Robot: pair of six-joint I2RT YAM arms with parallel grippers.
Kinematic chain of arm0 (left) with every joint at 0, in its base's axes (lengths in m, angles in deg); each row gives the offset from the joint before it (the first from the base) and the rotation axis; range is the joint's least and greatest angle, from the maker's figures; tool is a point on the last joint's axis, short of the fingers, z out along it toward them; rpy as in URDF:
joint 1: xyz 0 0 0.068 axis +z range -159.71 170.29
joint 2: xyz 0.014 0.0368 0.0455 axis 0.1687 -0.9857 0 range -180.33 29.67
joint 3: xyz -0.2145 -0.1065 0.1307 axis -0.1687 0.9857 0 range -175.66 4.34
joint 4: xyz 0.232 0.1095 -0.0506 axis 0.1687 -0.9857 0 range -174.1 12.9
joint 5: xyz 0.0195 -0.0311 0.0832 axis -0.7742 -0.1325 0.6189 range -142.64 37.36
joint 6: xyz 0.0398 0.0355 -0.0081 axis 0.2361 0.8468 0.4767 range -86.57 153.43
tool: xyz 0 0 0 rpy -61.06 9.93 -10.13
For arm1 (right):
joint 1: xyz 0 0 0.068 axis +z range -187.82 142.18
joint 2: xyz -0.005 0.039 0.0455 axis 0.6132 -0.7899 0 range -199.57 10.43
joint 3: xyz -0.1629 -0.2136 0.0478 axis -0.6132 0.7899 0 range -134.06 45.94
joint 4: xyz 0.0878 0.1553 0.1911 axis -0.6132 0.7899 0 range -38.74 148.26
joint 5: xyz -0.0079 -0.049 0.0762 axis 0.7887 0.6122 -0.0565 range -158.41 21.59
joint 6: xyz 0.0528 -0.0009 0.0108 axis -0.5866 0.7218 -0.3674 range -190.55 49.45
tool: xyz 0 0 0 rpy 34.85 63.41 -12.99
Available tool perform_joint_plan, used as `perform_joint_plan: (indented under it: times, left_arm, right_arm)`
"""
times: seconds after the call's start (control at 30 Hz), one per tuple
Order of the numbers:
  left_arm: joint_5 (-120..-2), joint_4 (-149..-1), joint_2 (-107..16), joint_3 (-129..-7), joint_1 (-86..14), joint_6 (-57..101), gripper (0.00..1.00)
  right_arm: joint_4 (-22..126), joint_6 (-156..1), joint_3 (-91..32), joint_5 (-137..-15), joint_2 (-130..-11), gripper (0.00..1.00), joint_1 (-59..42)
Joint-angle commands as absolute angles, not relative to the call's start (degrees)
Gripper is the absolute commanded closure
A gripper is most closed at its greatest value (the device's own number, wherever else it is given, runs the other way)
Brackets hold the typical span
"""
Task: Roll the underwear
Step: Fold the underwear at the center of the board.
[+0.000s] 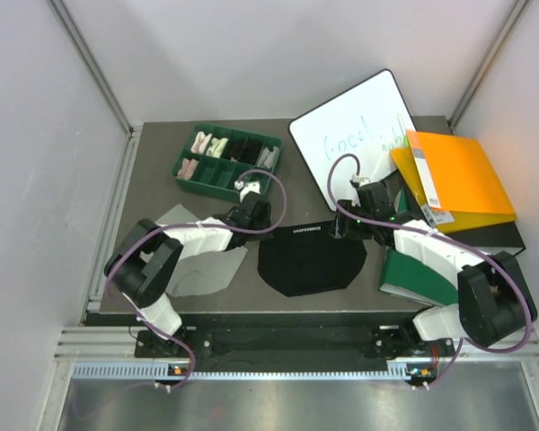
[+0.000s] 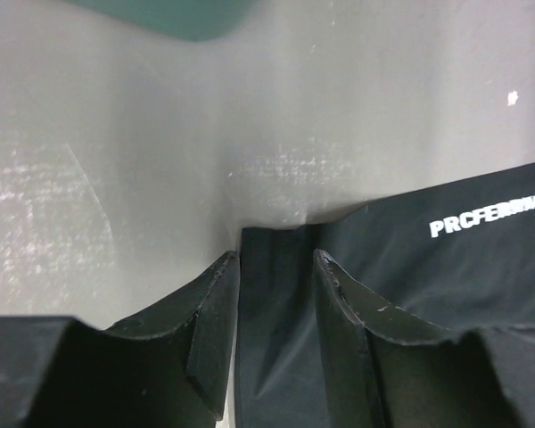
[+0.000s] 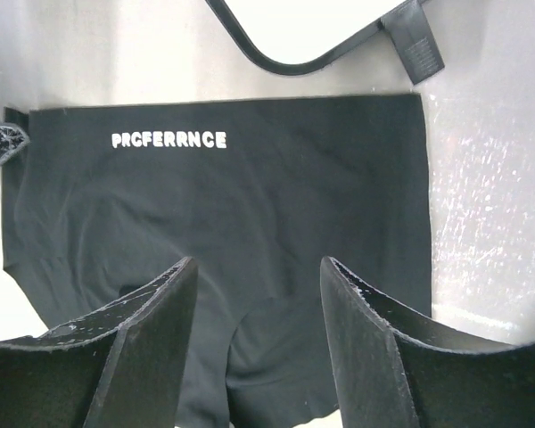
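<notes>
The black underwear (image 1: 310, 260) lies spread flat at the table's middle, its waistband with pale lettering (image 3: 168, 140) at the far side. My left gripper (image 1: 262, 218) sits at the waistband's left corner. In the left wrist view its jaws (image 2: 276, 259) stand apart, straddling the black underwear's (image 2: 410, 267) corner edge without pinching it. My right gripper (image 1: 341, 226) hovers at the waistband's right end, open wide (image 3: 259, 263) over the black underwear (image 3: 276, 178). The light grey underwear (image 1: 211, 269) lies to the left, partly hidden under my left arm.
A green compartment tray (image 1: 184, 171) holding small cloth rolls stands at the back left. A whiteboard (image 1: 355, 126) leans at the back centre, with an orange folder (image 1: 458, 175) to its right. A green binder (image 1: 422, 274) lies under my right arm.
</notes>
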State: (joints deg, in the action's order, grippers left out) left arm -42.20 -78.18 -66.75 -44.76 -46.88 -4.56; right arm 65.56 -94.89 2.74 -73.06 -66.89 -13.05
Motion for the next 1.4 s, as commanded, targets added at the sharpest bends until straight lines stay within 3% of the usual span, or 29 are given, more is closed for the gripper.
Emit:
perform_joint_plan:
  times: [0.0,0.37,0.67,1.07,1.3,1.37]
  left_arm:
    - [-34.5,-87.6,-68.6,-46.1,-48.5,-3.4,0.56]
    - [-30.1,-88.2,-67.4,-46.5,-49.3,-3.8,0.60]
    - [-34.2,-86.9,-70.9,-47.2,-49.3,-4.2,0.61]
    - [-37.0,-87.8,-73.0,-47.2,-49.3,-3.8,0.81]
    - [-38.0,-86.6,-72.0,-45.5,-49.3,-3.5,1.00]
    - [-38.8,-86.1,-71.6,-44.8,-49.3,-3.5,1.00]
  right_arm:
    - [63.3,-95.6,3.5,-74.0,-65.9,0.43,-12.3]
    - [63.2,-95.8,4.1,-74.1,-65.6,0.42,-12.3]
    - [63.4,-96.0,4.2,-74.6,-65.2,0.42,-12.3]
    - [62.9,-96.2,5.1,-75.0,-64.1,0.42,-12.1]
    - [60.7,-98.7,5.5,-74.1,-64.3,0.42,-7.0]
    - [58.6,-99.7,5.9,-73.5,-64.4,0.42,-4.2]
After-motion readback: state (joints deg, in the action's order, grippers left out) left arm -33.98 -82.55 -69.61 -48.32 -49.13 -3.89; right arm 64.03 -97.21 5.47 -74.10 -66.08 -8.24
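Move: Just under the left hand's half-open fingers, about 1 cm ahead and 1 cm lower, is the underwear's far left corner; the green organizer is some 18 cm ahead and 10 cm left of that hand, the grey sheet about 16 cm left and 6 back. From the right hand, the underwear's middle lies roughly 5 cm back, 4 left and 5 below, and the whiteboard's middle about 24 cm ahead and 5 right. Shifting left about 2 cm over the underwear's far left corner while rolling some 10 degrees, its left side rising, the left hand then eases back right roughly 1 cm, sinks slightly and shuts its fingers, pinching the corner. The right hand, fingers staying open, waits nearly still, then slides left and back about 2 cm each way above the cloth, towards the underwear's middle. ##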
